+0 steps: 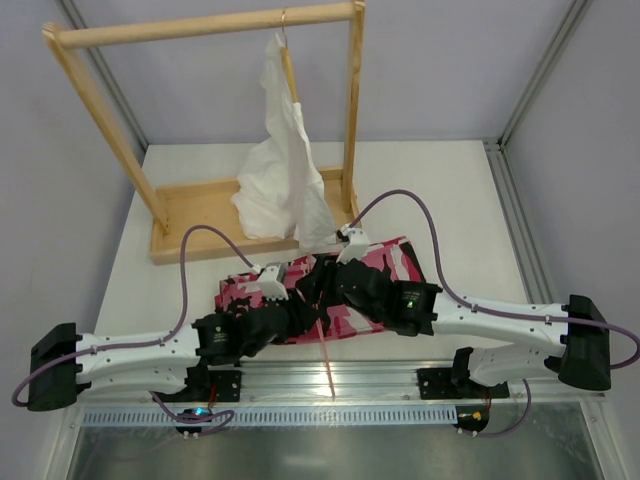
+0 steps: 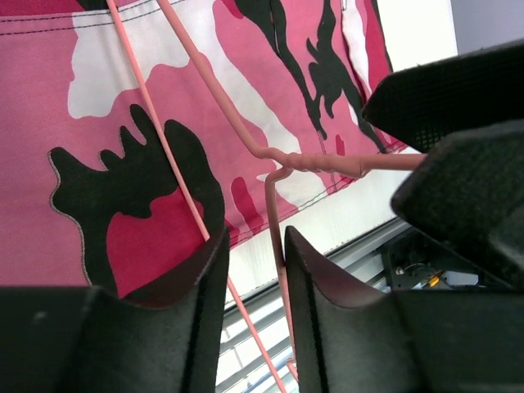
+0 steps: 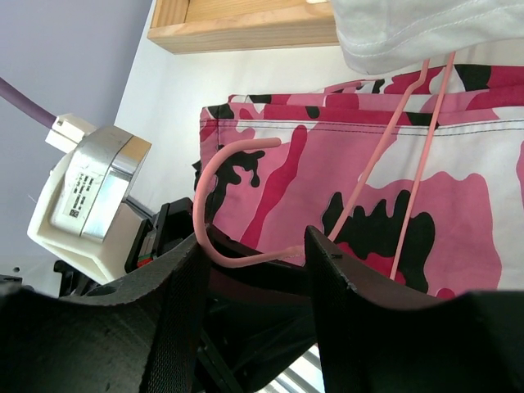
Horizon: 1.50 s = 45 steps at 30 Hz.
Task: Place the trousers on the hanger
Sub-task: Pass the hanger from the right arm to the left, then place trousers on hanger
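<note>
The trousers (image 1: 395,262), in pink, white and black camouflage, lie flat on the table under both grippers and fill the left wrist view (image 2: 123,147) and the right wrist view (image 3: 458,188). The pink wire hanger (image 1: 328,365) hangs above them, reaching over the table's front edge. My right gripper (image 1: 335,290) (image 3: 255,246) is half open around the hanger's hook (image 3: 199,205), which touches both of its fingers (image 2: 458,98). Below the twisted neck (image 2: 319,161), my left gripper (image 1: 300,305) (image 2: 255,241) is partly open around two hanger wires, one lying along its right finger.
A wooden rack (image 1: 205,25) stands at the back on its board (image 1: 200,215) (image 3: 237,24). A white garment (image 1: 285,170) (image 3: 409,33) hangs from it, its hem just behind the trousers. A metal rail (image 1: 400,378) runs along the front edge.
</note>
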Available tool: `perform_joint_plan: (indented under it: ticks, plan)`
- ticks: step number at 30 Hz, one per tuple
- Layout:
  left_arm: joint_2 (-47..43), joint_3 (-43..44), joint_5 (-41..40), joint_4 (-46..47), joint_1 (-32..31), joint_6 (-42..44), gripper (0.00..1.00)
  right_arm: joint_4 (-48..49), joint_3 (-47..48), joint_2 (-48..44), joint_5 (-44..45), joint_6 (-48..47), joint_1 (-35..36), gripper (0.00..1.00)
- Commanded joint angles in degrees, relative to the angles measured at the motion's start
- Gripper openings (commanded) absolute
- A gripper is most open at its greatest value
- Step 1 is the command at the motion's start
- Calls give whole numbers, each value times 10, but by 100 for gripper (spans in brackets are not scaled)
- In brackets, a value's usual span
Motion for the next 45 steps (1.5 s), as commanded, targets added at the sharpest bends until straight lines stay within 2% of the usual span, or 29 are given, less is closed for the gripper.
perform_joint_plan:
  ticks: [1,2,9,13,19,22,25,26,27,29,30,32,33,35,37,38,40,44,45]
  plan:
    - [-5,23,-39,-3,-3,-8,31,18,-8,-25,10,4,3,52]
    - [-6,23,-41,-4,-3,-8,25,17,-10,-29,11,1,4,52]
    - [2,31,-44,-9,-2,-11,10,-6,-9,-44,20,-5,3,53]
    - [11,42,-43,-16,-3,-8,0,-33,-26,-59,36,-2,3,60]
    - [14,43,-46,-31,-2,-19,0,-63,-77,-129,47,-22,-1,63]
    - [9,39,-48,-34,-3,-27,0,-79,-106,-180,20,-46,-34,65]
    - [2,34,-51,-38,-2,-41,0,-81,-139,-217,-88,-92,-135,65]
    - [0,33,-51,-44,-3,-45,0,-86,-145,-219,-126,-122,-210,65]
    - [-4,32,-52,-44,-2,-54,0,-106,-148,-218,-172,-138,-246,65]
    - [-6,28,-50,-45,-2,-57,0,-123,-148,-201,-224,-168,-326,65]
    - [-5,27,-48,-46,-2,-64,0,-126,-152,-195,-296,-192,-401,65]
    - [-7,23,-47,-52,-2,-73,0,-129,-155,-168,-351,-211,-481,65]
    - [-7,23,-46,-55,-2,-77,0,-134,-160,-159,-380,-225,-554,66]
    - [-3,22,-42,-53,-2,-77,0,-137,-166,-123,-443,-235,-613,75]
    - [0,23,-37,-51,-2,-74,0,-142,-177,-92,-493,-245,-692,78]
    - [4,23,-37,-51,-2,-74,0,-143,-181,-65,-494,-248,-713,84]
    - [9,23,-31,-45,-2,-71,0,-132,-193,-41,-507,-258,-741,86]
    - [18,25,-24,-38,-2,-67,0,-109,-203,25,-538,-269,-746,86]
    - [21,26,-23,-37,-2,-67,0,-93,-215,33,-550,-265,-746,82]
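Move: The near arm of the pink hanger already lies between the left hand's half-open fingers, at the hand point, with the twisted neck about 2 cm ahead and 4 cm above. Around the right fingers is the hook; from that hand the trousers' right edge is some 26 cm right, 7 cm ahead and 20 cm below, the trousers' middle about 2 cm ahead, 2 cm right and 20 cm down, and the white shirt's hem roughly 13 cm ahead, level sideways, 8 cm lower. Staying almost in place, the left hand shuts fully on the hanger's near arm, just below the neck, and keeps it pinched. The right hand eases slightly up and right, opens wider and comes free of the hook, then sweeps some 28 cm right and 17 cm down, also going forward before drawing back slightly, towards the trousers' right edge; its fingers tip down about 30 degrees and swing clockwise. ##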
